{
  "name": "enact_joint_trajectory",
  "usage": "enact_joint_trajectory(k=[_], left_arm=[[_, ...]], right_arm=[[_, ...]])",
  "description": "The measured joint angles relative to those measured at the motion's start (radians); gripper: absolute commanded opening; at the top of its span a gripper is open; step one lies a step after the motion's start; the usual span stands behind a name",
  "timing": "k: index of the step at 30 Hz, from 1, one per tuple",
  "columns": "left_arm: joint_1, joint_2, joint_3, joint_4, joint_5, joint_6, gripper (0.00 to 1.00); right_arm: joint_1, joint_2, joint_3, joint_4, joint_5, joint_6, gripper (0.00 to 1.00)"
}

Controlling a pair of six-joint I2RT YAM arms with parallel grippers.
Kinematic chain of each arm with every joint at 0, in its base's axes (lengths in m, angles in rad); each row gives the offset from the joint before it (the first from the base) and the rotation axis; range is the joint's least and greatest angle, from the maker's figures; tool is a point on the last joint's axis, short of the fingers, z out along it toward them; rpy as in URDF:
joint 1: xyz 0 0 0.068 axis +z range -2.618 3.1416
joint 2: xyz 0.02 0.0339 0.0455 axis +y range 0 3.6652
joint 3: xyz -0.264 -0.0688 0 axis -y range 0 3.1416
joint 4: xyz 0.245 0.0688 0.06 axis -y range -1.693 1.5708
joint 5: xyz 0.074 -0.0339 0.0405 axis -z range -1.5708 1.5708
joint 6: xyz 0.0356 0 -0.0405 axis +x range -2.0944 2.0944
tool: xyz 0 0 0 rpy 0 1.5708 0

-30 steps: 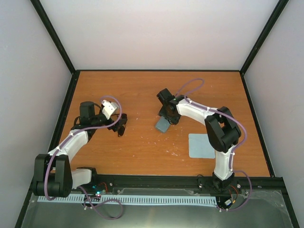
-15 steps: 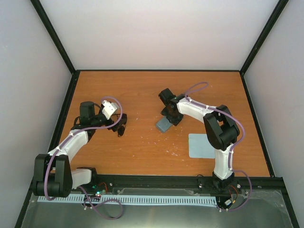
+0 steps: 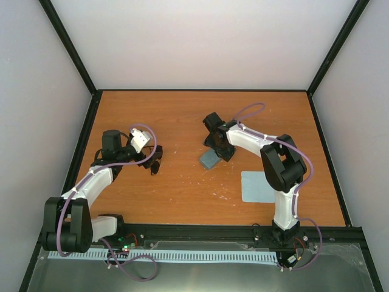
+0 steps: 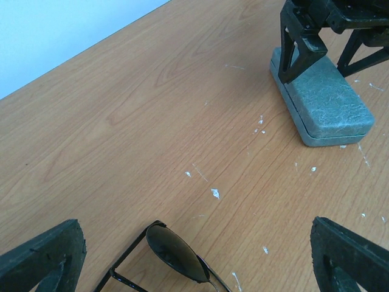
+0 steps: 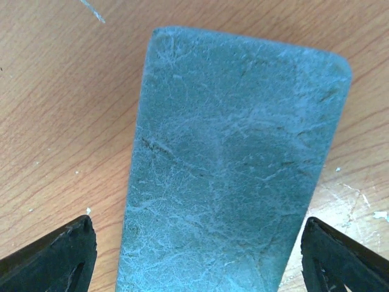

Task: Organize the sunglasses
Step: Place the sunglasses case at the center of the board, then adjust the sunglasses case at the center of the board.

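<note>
The sunglasses (image 4: 176, 255) lie on the table with their black arms unfolded, one dark lens showing in the left wrist view. My left gripper (image 4: 200, 261) is open, high over them, with a finger on each side and not touching; it also shows in the top view (image 3: 154, 163). The grey-blue case (image 3: 209, 160) lies closed at mid table and shows in the left wrist view (image 4: 325, 103) and the right wrist view (image 5: 231, 164). My right gripper (image 3: 215, 151) is open and straddles the case's far end, its fingertips (image 5: 58, 255) clear of the sides.
A flat pale blue cloth (image 3: 258, 186) lies at the right front, near the right arm's base. Black frame posts and white walls border the orange table (image 3: 182, 115). White scuff marks (image 4: 215, 193) dot the wood between sunglasses and case.
My right gripper has shifted slightly right over the case, and the case has barely moved. My left arm has stayed still.
</note>
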Motion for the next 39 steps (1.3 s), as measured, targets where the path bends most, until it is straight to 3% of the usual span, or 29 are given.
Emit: enact_joint_trajectory(k=[4,6,7,10,11,14,21,39], left_arm=[[0.000,0.000,0.000,0.001,-0.001,0.000,0.99],[0.000,0.000,0.000,0.001,-0.002,0.000,0.99],[0.000,0.000,0.000,0.001,-0.002,0.000,0.99],[0.000,0.000,0.000,0.001,-0.004,0.000,0.99],[0.000,0.000,0.000,0.001,-0.004,0.000,0.99],[0.000,0.000,0.000,0.001,-0.005,0.001,1.00],[0.000,-0.002,0.000,0.000,-0.005,0.010,0.99],[0.000,-0.045,-0.038,0.002,-0.020,0.011,0.99]], right_arm=[[0.002,-0.027,0.001,-0.027,0.033,-0.028,0.87],[0.008,-0.077,-0.019,-0.039,0.058,-0.050,0.78],[0.011,-0.107,-0.035,-0.040,0.066,-0.064,0.67],[0.041,-0.226,-0.115,-0.038,0.075,-0.124,0.08],[0.051,-0.248,-0.136,-0.036,0.071,-0.141,0.04],[0.081,-0.274,-0.211,-0.010,0.034,-0.198,0.03],[0.103,-0.141,-0.283,0.013,-0.037,-0.302,0.03],[0.141,0.048,-0.032,0.087,-0.064,-0.415,0.03]])
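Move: Just short of the right hand, the loosened sunglasses case lies between its open fingers, the middle some 2 cm back, 2 cm to the left and 2 cm lower. The sunglasses lie about 24 cm left of this hand and 4 cm back, the light-blue cloth some 15 cm to its right and 14 cm back, both about 4 cm lower. From the left hand the case is roughly 26 cm to the right, 2 cm ahead and 13 cm below. Lifting clear of the case by about 5 cm, the right hand backs off some 9 cm towards its base, shutting its fingers on the way, and drops to table level by the case's near-right long side. The closed fingertips then sweep left and forward against that side, the hand turning about 30 degrees counter-clockwise overall. ##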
